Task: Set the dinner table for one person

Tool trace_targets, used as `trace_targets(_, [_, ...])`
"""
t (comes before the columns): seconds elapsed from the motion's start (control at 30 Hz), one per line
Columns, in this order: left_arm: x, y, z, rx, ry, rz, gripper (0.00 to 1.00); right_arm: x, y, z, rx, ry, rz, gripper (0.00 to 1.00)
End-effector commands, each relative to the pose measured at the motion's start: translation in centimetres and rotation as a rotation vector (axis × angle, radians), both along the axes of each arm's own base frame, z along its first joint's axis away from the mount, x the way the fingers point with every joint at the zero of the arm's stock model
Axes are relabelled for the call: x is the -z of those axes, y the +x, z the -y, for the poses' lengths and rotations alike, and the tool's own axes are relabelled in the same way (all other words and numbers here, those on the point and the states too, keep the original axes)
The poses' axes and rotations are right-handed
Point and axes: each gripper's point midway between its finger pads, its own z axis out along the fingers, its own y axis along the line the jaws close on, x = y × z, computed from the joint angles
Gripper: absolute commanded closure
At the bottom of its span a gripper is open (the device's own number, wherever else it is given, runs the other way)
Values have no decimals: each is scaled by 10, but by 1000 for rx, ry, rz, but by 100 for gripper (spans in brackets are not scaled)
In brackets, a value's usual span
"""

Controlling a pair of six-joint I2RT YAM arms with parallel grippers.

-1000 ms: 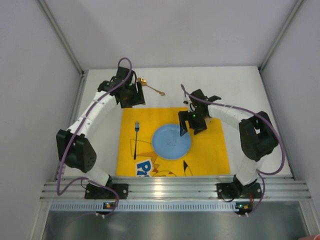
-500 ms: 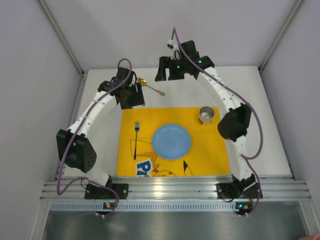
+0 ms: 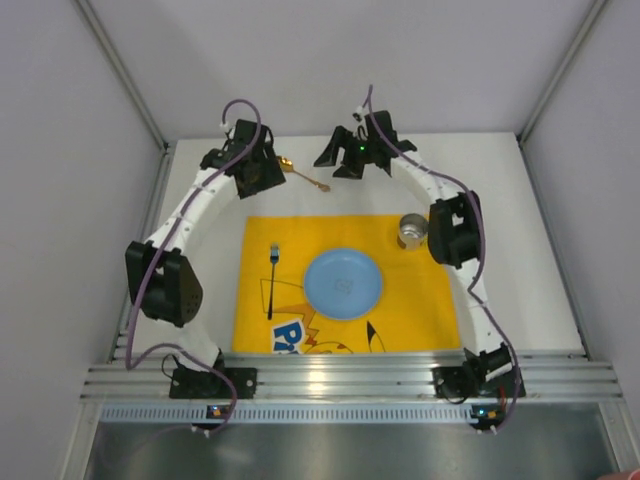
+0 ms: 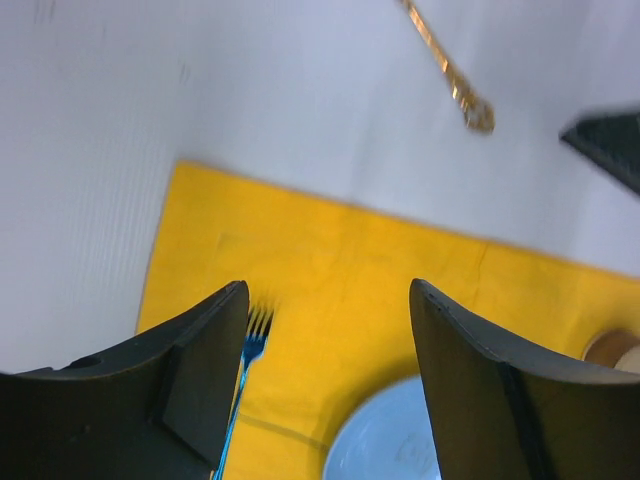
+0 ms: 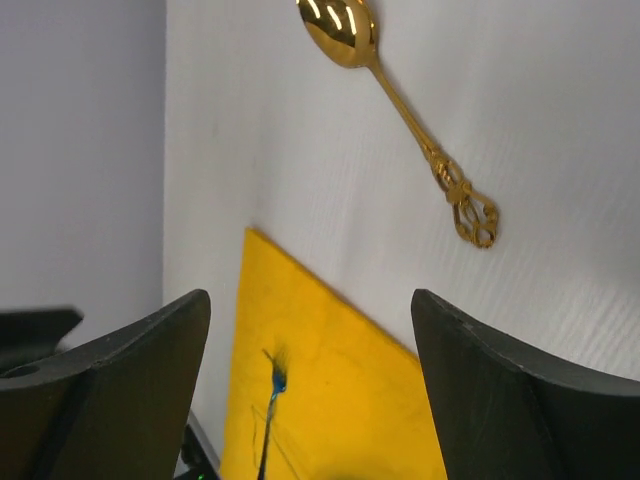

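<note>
The dinner table [image 3: 500, 180] is a white top with a yellow placemat [image 3: 420, 300] on it. On the mat lie a blue plate [image 3: 343, 283], a blue fork [image 3: 271, 280] to its left, and a metal cup [image 3: 412, 231] at the far right corner. A gold spoon [image 3: 302, 176] lies on the bare table beyond the mat. My left gripper [image 3: 260, 177] is open and empty just left of the spoon. My right gripper [image 3: 328, 156] is open and empty just right of it. The right wrist view shows the spoon [image 5: 400, 110] beyond the open gripper [image 5: 310, 300].
The left wrist view looks between its open gripper [image 4: 330, 300] onto the placemat [image 4: 340, 260], fork [image 4: 252, 345], plate [image 4: 385, 440] and the spoon's handle [image 4: 450, 78]. Grey walls and metal rails [image 3: 350, 375] bound the table.
My right arm has left the cup standing on the mat and swung to the far side, next to the spoon. My left gripper has shifted slightly back and left.
</note>
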Motion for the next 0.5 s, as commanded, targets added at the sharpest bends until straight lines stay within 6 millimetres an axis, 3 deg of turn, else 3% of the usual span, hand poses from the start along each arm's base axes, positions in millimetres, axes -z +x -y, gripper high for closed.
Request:
trace_targets(0.0, [-26,87,-16,-130,16,220,29,-136,-18,26,-11,175,170,18])
trace_targets(0.03, [1,106,-15,-137,27,190,29,-141,-25,37,-5,168,170,18])
trace_targets(0.07, [-12,129,-13,-145,3,253,29,-154,-39,62,22,160,175,18])
trace_targets(0.1, [-6,145,-19,-166,-8,265,29,-160,-48,76,35,153,174,18])
trace_targets(0.13, [24,161,-17,-165,-18,230,29,-166,-55,91,52,144,184,18])
trace_targets(0.17, [17,179,-16,-181,-59,270,29,-177,-71,120,96,138,193,18])
trace_targets(0.2, [21,197,-22,-200,-87,301,29,-182,-80,136,123,133,192,17])
trace_targets(0.23, [52,209,-18,-192,-115,268,29,-186,-90,151,143,122,201,17])
trace_targets(0.27, [47,225,-18,-197,-150,307,29,-197,-107,178,193,111,223,17])
trace_targets(0.3, [48,240,-22,-221,-202,350,30,-196,-119,192,222,93,208,16])
trace_targets(0.33, [72,251,-21,-221,-234,341,30,-197,-130,205,243,75,217,16])
trace_targets(0.37, [72,260,-14,-220,-316,357,30,-205,-149,225,297,60,243,15])
trace_targets(0.4, [76,268,-21,-234,-366,370,30,-202,-163,229,308,45,225,15])
trace_targets(0.47, [91,284,-14,-218,-500,396,31,-206,-187,254,377,27,239,14])
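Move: The spoon lies with its middle about 17 cm ahead of the left hand, 8 cm to its right and 17 cm below, bowl at the far left end. From that hand the fork is roughly 19 cm back and straight below in line, the plate 19 cm back and 20 cm to the right. From the right hand the spoon's middle is about 5 cm ahead, 7 cm left and 10 cm down; the mug is some 17 cm back and 24 cm right. The spoon's bowl is what the left hand makes for: it runs about 24 cm forward, level at first, then sinks some 14 cm to just beside the bowl, fingers open, tilting outward and turning slightly counter-clockwise. Meanwhile the right hand, empty and open, clears away from the spoon, rightward and up with some drawing back, swinging clockwise about 20 degrees. ##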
